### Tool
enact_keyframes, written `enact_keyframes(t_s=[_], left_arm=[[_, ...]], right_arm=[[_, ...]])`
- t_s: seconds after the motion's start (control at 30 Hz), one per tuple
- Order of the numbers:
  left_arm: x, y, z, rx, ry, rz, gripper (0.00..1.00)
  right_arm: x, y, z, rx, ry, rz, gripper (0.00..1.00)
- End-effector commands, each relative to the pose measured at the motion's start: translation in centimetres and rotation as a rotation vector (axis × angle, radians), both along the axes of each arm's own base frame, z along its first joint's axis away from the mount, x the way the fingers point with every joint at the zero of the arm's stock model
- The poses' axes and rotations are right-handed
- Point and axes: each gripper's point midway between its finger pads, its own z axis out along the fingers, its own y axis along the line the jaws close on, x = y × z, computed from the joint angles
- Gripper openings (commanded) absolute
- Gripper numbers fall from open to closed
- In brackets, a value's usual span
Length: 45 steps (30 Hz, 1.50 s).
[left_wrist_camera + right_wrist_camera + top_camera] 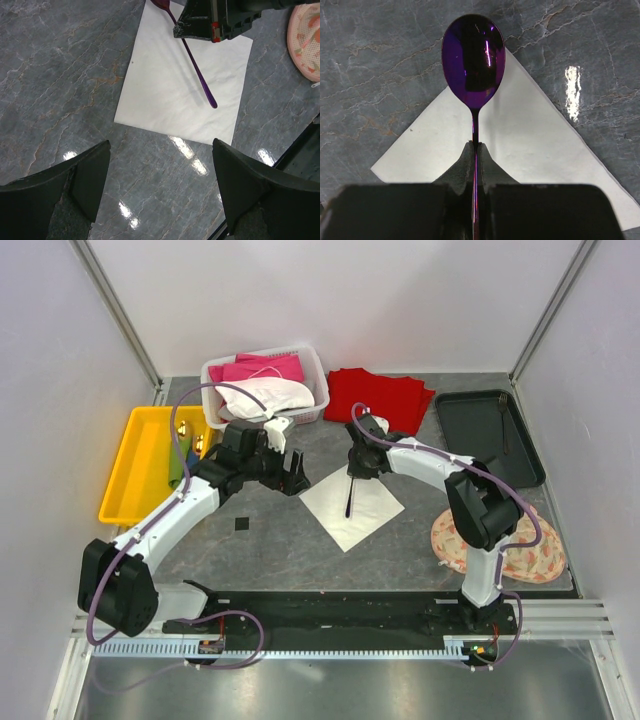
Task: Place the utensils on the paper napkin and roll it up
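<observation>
The paper napkin (352, 508) lies as an off-white diamond in the middle of the table. My right gripper (357, 462) is shut on the thin neck of a purple spoon (473, 60), just behind the bowl. The bowl sticks out past the napkin's (535, 140) far corner, and the handle (201, 82) slants down over the napkin (165, 90). My left gripper (160, 150) hangs open and holds nothing, over bare table just left of the napkin. Other utensils (181, 453), green with gold ends, lie in the yellow tray (135, 465), partly hidden by my left arm.
A white basket (315, 370) with pink and white cloths stands at the back, with a red folded cloth (385, 395) beside it. A black tray (490, 430) sits at the back right. A patterned plate (530, 555) lies near my right arm's base. A small black square (242, 525) marks the table.
</observation>
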Motion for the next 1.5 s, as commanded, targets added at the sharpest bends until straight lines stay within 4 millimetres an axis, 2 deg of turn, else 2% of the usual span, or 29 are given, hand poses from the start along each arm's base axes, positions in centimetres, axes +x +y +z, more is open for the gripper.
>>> enact_keyframes(t_s=[0.0,0.73,0.8,0.97,1.03,1.27,1.33,1.47], left_arm=[[0.7,-0.5,1.1,-0.055,-0.017,0.007,0.89],[0.8,-0.3,0.3,-0.067,0.007,0.009,0.9],[0.8,-0.3,0.3,-0.067,0.01,0.01,0.9],[0.7,-0.3,0.2,-0.068,0.008,0.008,0.9],[0.7,-0.3,0.3,-0.069,0.008,0.01,0.9],[0.7,-0.2,0.2,-0.07,0.012,0.009,0.9],[0.7,-0.1,0.2,-0.07,0.012,0.011,0.9],[0.5,-0.1,0.2,-0.073,0.015,0.008,0.9]], right_arm=[[1.8,0.8,0.7,0.011,-0.051,-0.034,0.0],[1.9,0.7,-1.0,-0.019,-0.024,-0.031,0.01],[1.8,0.6,-1.2,-0.024,-0.019,-0.028,0.06],[1.5,0.4,-1.8,-0.04,-0.008,-0.011,0.12],[1.4,0.2,-2.0,-0.045,-0.001,-0.008,0.19],[1.4,0.4,-2.4,-0.046,0.009,-0.004,0.23],[1.3,0.5,-2.6,-0.046,0.017,0.004,0.3],[0.9,0.8,-2.8,-0.039,0.029,0.035,0.35]])
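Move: The right hand already pinches the purple spoon by the handle just behind the bowl, fingertips only about 3 cm above the napkin, whose middle lies some 7 cm back from them, neither left nor right. From this hand the red cloth is about 16 cm ahead and 6 cm to the right, the white basket some 19 cm ahead and 20 cm to the left. From the left hand the napkin's middle is about 12 cm right, 7 cm back and 14 cm below. The right hand sinks about 2.5 cm, most of it early and slowing as it goes, to lay the purple spoon corner to corner on the napkin, bowl outward at the far corner, with the wrist all but unturned. Late on, while it settles the last bit lower, its fingers open to about a third of their range and let go, the handle left between the parted tips. ##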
